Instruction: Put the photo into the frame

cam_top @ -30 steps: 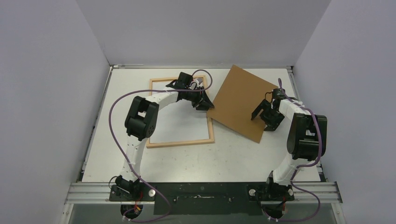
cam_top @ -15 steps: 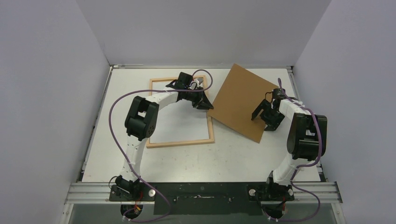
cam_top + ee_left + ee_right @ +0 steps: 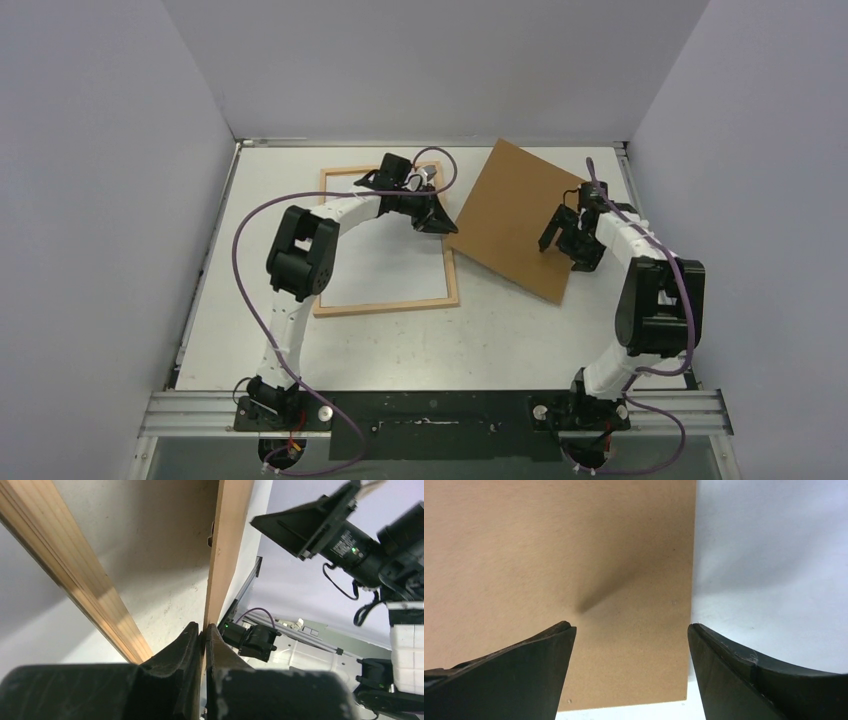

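The light-wood frame (image 3: 385,305) lies flat at centre-left of the table; its rail (image 3: 65,575) runs past my left fingers. My left gripper (image 3: 440,222) sits at the frame's right rail, shut on the left edge of the brown backing board (image 3: 510,215). In the left wrist view the thin board edge (image 3: 220,570) goes in between the closed pads at my left gripper (image 3: 204,630). My right gripper (image 3: 562,240) hovers open over the board's right part (image 3: 549,555), nothing between its fingers (image 3: 631,630). The photo is not in view.
White walls close in the table on the left, back and right. The right arm's camera housing (image 3: 345,540) shows beyond the board. Bare white tabletop (image 3: 769,555) lies to the right of the board and in front of the frame (image 3: 450,340).
My left jaws have closed onto the board's edge. The right gripper has shifted slightly toward the back over the board, still open.
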Robot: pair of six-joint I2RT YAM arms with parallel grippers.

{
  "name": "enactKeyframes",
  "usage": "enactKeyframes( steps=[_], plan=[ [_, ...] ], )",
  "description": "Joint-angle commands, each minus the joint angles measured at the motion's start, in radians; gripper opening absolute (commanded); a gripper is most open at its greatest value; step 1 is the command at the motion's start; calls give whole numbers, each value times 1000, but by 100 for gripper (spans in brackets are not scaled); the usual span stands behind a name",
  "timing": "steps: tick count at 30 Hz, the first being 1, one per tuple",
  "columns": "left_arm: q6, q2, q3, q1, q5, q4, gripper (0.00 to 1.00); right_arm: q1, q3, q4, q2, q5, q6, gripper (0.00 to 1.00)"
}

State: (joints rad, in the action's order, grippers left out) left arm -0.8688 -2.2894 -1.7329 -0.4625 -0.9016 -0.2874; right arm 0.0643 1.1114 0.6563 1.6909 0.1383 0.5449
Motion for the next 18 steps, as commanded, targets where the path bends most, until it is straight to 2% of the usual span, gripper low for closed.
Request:
enactKeyframes(
  steps=[1,6,10,18],
  plan=[
    [-25,39,-53,44,-52,23,0,-55,70,-28,-193,-147,-73,86],
    [-88,63,-39,75,-83,93,0,-202,94,-76,-304,-313,-168,88],
    [-161,81,-12,94,-104,177,0,-306,92,-115,-354,-322,-263,88],
    [-218,88,5,131,-124,206,0,-633,80,-140,-368,-391,-580,86]
  ],
)
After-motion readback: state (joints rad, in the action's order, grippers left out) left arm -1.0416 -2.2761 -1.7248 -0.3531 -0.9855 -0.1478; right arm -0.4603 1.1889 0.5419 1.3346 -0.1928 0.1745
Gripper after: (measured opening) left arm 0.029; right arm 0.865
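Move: The backing board hangs by its left corner from the left fingers, its middle about 16 cm right, 3 cm ahead and 5 cm below that hand. The frame it is meant for, with the photo lying inside, has its middle some 14 cm left and 2 cm back, 8 cm down; its right rail is barely 2 cm left, level with the hand. From the open right hand the board's middle lies roughly 10 cm left, 8 cm ahead and 2 cm lower. The backing board, its left corner still pinched by the left hand, is carried forward, left and up, about 4 cm forward and a little over 3 cm each in the other two, out along and over the frame's right rail, with a slight wrist turn. The right hand, fingers staying wide open, rises quickly some 15 cm, then sweeps 12 cm left above the board, its fingers swinging from downward to forward as it turns counter-clockwise. ##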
